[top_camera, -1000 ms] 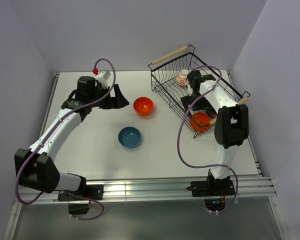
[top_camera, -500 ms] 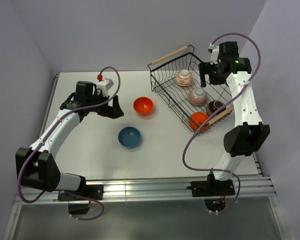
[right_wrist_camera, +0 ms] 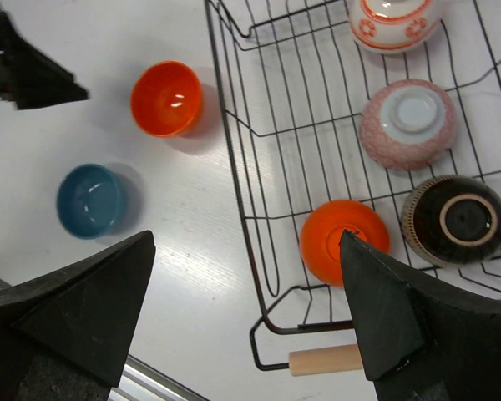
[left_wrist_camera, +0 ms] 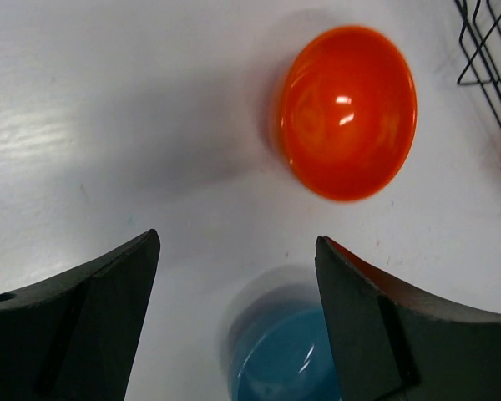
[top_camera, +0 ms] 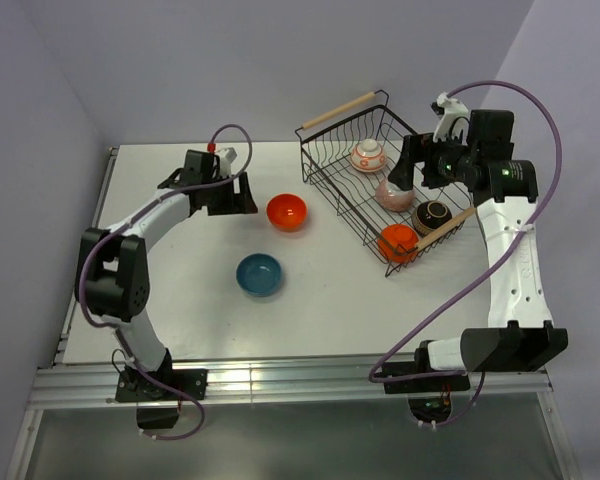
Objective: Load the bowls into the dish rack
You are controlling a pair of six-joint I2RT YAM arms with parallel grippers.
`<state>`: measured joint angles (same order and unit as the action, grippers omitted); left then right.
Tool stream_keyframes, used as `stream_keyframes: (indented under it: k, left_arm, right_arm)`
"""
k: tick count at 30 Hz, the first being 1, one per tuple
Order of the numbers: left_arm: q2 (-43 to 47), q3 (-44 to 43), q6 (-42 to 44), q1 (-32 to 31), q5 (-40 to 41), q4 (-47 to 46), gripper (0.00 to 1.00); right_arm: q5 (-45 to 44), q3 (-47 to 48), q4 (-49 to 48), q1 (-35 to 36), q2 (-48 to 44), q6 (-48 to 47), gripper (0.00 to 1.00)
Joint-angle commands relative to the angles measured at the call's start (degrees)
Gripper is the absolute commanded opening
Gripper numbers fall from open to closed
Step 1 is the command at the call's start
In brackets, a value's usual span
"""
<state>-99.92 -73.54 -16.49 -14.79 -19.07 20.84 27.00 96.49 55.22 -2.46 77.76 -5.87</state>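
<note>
A plain orange bowl (top_camera: 287, 211) (left_wrist_camera: 348, 113) (right_wrist_camera: 166, 98) and a blue bowl (top_camera: 259, 274) (left_wrist_camera: 288, 355) (right_wrist_camera: 89, 200) stand upright on the white table. My left gripper (top_camera: 244, 194) (left_wrist_camera: 235, 242) is open and empty, just left of the orange bowl. The black wire dish rack (top_camera: 320, 170) (right_wrist_camera: 236, 185) holds an orange-and-white patterned bowl (top_camera: 367, 155) (right_wrist_camera: 394, 21), a pale patterned bowl (top_camera: 393, 194) (right_wrist_camera: 407, 124), a dark brown bowl (top_camera: 432, 215) (right_wrist_camera: 453, 219) and an overturned orange bowl (top_camera: 399, 242) (right_wrist_camera: 342, 241). My right gripper (top_camera: 418, 168) (right_wrist_camera: 246, 238) hangs open and empty above the rack's right side.
The rack sits at the table's back right corner, with wooden handles (top_camera: 338, 109) (right_wrist_camera: 326, 361) at its far and near ends. Grey walls close in the table on the left, back and right. A metal rail (top_camera: 300, 380) runs along the near edge.
My right arm has risen out of the rack, almost straight up, leaving the pale patterned bowl inside. My left gripper has moved back and right toward the orange bowl, its jaws slightly narrower.
</note>
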Motion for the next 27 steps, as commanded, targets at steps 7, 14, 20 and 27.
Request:
stream_keyframes:
  k: [7,14,20,27]
  left_arm:
    - [-9.14,-8.45,-8.82,-5.07,3.60,-9.15,0.79]
    - [-15.83,-12.94,-9.79,-7.27,7.99,-8.45,0.74]
    - [-18.91,-14.35,-9.70,-8.68,9.93,-7.74,0.64]
    - [-20.05,-15.58,-10.05,-8.86,9.58,-4.94,0.39]
  right_arm:
    - [5.43,-3.76,-5.21,-2.11,-1.38,2.53,0.98]
    - [5.87,-4.11,-5.56,-2.46,-0.85,3.06,0.98]
    - [6.39,-3.94,-6.00,-2.55,-0.50,3.67,0.98]
    - [9.38,-4.73,-6.18,-2.55,-0.59,5.78,0.98]
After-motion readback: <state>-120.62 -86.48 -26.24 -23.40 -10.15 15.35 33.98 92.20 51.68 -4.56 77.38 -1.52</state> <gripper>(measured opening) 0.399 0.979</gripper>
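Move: From the left gripper, open and empty, the upright orange bowl sits about 11 cm to the right, 4 cm ahead and roughly 9 cm below. The blue bowl lies some 10 cm back and 4 cm right at that same depth; the dish rack's middle is about 34 cm right, 12 cm ahead and 5 cm below. From the right hand, high by the rack, the orange bowl is around 26 cm left, 10 cm ahead and 31 cm down. Bring the left gripper right and forward towards the orange bowl, about 7 cm right and 5 cm ahead while easing down, then sink nearly straight onto its left rim, some 7 cm lower in all. Close the fingers to about half their opening on the way down, so that one stands inside the bowl and the other outside the wall. ##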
